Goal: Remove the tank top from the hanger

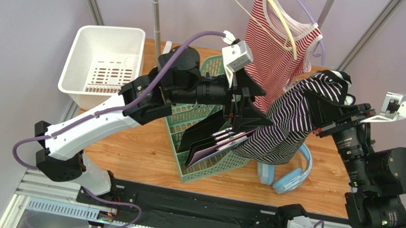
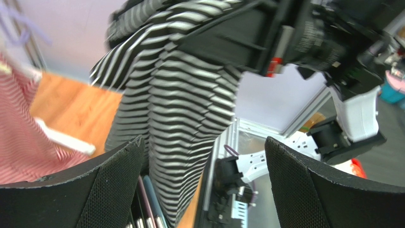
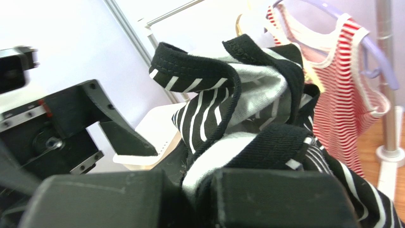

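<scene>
A black-and-white striped tank top [image 1: 289,124] hangs bunched from my right gripper [image 1: 320,94], which is shut on its upper edge [image 3: 223,109]; the right gripper [image 3: 202,190] has fabric pinched between its pads. It droops in the air over the green basket's right edge. My left gripper [image 1: 252,106] stands open just left of the hanging cloth, and in its wrist view the left gripper [image 2: 204,185] has the striped tank top [image 2: 180,109] between and beyond the fingers, untouched. A cream hanger [image 1: 265,4] hangs at the back on the rail.
A red-and-white striped top [image 1: 270,51] hangs on a purple hanger [image 1: 308,13] behind both grippers. A green basket [image 1: 204,163] with flat cases lies below the left gripper. A white basket [image 1: 103,61] stands at left, and blue headphones [image 1: 290,177] lie on the wooden table [image 1: 138,153].
</scene>
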`<state>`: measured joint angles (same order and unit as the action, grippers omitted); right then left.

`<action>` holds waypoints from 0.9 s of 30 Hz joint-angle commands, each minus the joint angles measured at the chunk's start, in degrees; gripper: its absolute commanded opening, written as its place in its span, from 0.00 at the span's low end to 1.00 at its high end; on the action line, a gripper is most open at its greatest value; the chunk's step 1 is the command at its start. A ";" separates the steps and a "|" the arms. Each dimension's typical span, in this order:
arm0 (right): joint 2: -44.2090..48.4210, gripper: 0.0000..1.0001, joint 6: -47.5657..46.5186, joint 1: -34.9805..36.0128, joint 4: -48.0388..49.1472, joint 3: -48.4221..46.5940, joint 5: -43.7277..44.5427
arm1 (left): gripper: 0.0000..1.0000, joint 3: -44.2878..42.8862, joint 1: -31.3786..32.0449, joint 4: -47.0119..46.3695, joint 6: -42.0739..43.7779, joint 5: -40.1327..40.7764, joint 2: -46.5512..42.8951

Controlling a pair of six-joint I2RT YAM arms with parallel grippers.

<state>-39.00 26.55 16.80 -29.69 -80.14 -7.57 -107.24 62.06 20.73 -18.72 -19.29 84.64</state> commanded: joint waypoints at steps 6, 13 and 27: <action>0.42 0.00 6.68 -0.01 4.64 -3.36 -6.14 | 0.99 -0.69 6.58 -9.21 13.45 2.50 4.20; 2.44 0.00 8.61 -0.01 5.78 -3.01 -8.06 | 0.99 -4.11 7.19 -10.70 11.70 2.50 9.92; 6.04 0.00 9.05 -0.01 5.09 -1.51 -8.69 | 0.47 -7.19 7.63 -14.68 6.85 -0.41 14.24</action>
<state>-34.09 35.16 16.80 -27.09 -81.28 -15.57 -112.18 69.36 9.13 -11.35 -20.12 99.55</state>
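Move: The black-and-white tank top hangs bunched from the right hand's shut fingers, its middle about 11 cm below them, 5 cm back and 1 cm left. From the open left hand it lies some 7 cm to the right, level fore-and-aft, 10 cm below. Around the left hand: the bare cream hanger about 11 cm ahead, 3 cm left and 8 cm up; the red striped top 20 cm ahead, 2 cm right, 18 cm below; the green rack 9 cm ahead, 10 cm left, 38 cm below. The tank top stays pinched in the right hand, which draws it back about 5 cm and lifts it some 3 cm, turning slightly counter-clockwise. The left hand, wide open, sweeps about 10 cm right, pulling back slightly and dipping under the right fingers, then rises a little and begins closing around the hanging cloth, roughly to half open. ##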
